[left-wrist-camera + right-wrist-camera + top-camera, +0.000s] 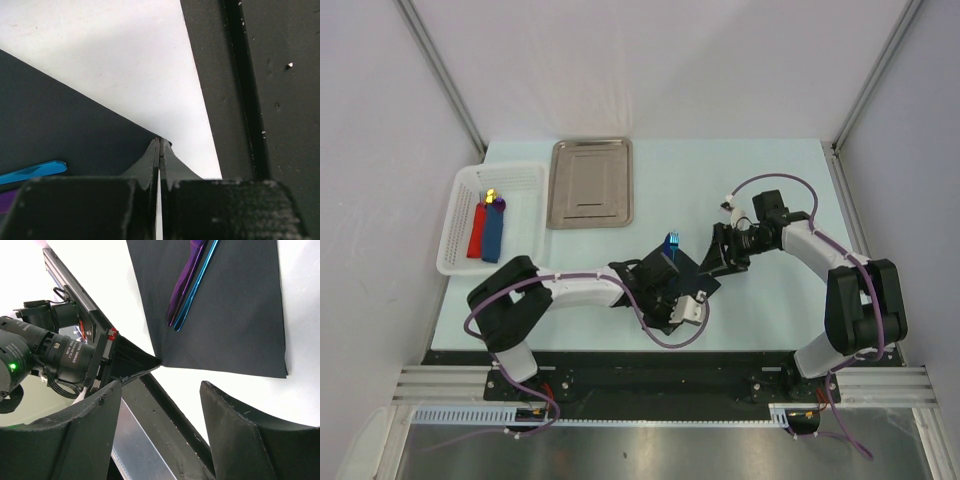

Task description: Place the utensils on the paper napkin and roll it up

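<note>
The black paper napkin (672, 280) lies on the table in front of the arms and also shows in the right wrist view (225, 305). The purple utensil (185, 280) and the blue utensil (197, 282) lie side by side on it; the blue one's end sticks out past the napkin's far edge (671, 240). My left gripper (160, 143) is shut on the napkin's near corner, close to the table's front edge (156, 360). My right gripper (160, 410) is open and empty, hovering by the napkin's right side (722, 252).
A white basket (455, 225) at the far left holds flat red and blue pieces. A dull brown-grey tray (590, 183) lies at the back. The black front rail (240, 100) runs just beyond the held corner.
</note>
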{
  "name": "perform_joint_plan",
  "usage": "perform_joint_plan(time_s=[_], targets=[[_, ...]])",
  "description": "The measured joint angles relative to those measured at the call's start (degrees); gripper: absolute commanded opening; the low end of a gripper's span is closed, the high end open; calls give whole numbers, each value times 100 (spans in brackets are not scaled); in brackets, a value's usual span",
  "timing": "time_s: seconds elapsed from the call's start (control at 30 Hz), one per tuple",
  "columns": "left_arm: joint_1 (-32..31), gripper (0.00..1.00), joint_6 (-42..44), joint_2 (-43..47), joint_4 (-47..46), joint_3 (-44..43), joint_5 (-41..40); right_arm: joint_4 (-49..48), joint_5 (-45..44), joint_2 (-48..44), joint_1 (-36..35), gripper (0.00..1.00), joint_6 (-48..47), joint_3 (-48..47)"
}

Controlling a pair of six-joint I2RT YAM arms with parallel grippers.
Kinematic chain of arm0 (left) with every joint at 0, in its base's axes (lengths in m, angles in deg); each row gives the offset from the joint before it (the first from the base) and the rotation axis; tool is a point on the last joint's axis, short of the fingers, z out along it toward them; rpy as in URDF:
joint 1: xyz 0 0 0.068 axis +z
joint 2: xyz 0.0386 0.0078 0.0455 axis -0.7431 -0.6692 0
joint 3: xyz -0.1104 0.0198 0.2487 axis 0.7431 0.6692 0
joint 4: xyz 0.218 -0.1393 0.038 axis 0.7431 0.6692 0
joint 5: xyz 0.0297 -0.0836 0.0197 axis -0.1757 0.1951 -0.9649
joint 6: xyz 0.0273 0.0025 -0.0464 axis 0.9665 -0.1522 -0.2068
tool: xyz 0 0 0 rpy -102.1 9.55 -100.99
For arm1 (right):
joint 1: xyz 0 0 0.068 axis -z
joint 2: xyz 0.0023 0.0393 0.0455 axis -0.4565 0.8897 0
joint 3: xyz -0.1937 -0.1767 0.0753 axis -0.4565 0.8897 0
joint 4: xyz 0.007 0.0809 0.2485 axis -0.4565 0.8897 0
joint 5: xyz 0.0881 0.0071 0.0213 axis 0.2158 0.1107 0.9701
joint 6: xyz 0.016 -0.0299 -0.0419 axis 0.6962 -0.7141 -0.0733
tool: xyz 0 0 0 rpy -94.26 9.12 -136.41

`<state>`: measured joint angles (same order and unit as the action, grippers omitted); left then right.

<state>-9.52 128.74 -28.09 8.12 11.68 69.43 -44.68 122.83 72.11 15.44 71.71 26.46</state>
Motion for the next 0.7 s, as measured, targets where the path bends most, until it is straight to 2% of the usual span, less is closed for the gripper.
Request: perform_joint_plan(time_s=[0.33, 0.37, 0.47, 0.7], targets=[[409, 2, -142, 238, 321, -431, 372, -9, -2, 103, -15, 69, 13, 0], [431, 18, -140, 247, 348, -461, 382, -9, -2, 107, -20, 70, 17, 0], [396, 36, -55, 291, 391, -448, 326, -17, -15, 133, -31, 72, 24, 0], [-144, 39, -7, 352, 660, -413, -33, -24, -140, 177, -55, 74, 26, -13]])
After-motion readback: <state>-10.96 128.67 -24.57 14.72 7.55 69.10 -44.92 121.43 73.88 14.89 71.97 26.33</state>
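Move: The napkin's near corner lies right at the left hand's shut fingertips, level with them and about 1 cm below the hand point. The blue fork lies with its middle some 17 cm straight ahead, about 1 cm below. The purple knife is beside the fork, about 16 cm ahead and 1 cm to the left. From the right hand the same corner is roughly 15 cm back, 10 cm to the left and 11 cm below. The napkin's near corner comes free of the left hand's fingertips as the shut fingers rise about 4 cm while easing forward over the napkin by a good 2 cm. Near the top the fingers open to under half their range, and the hand draws back about 3 cm towards the table's near edge, sinking slightly and ending poised with the corner between the parted tips. ##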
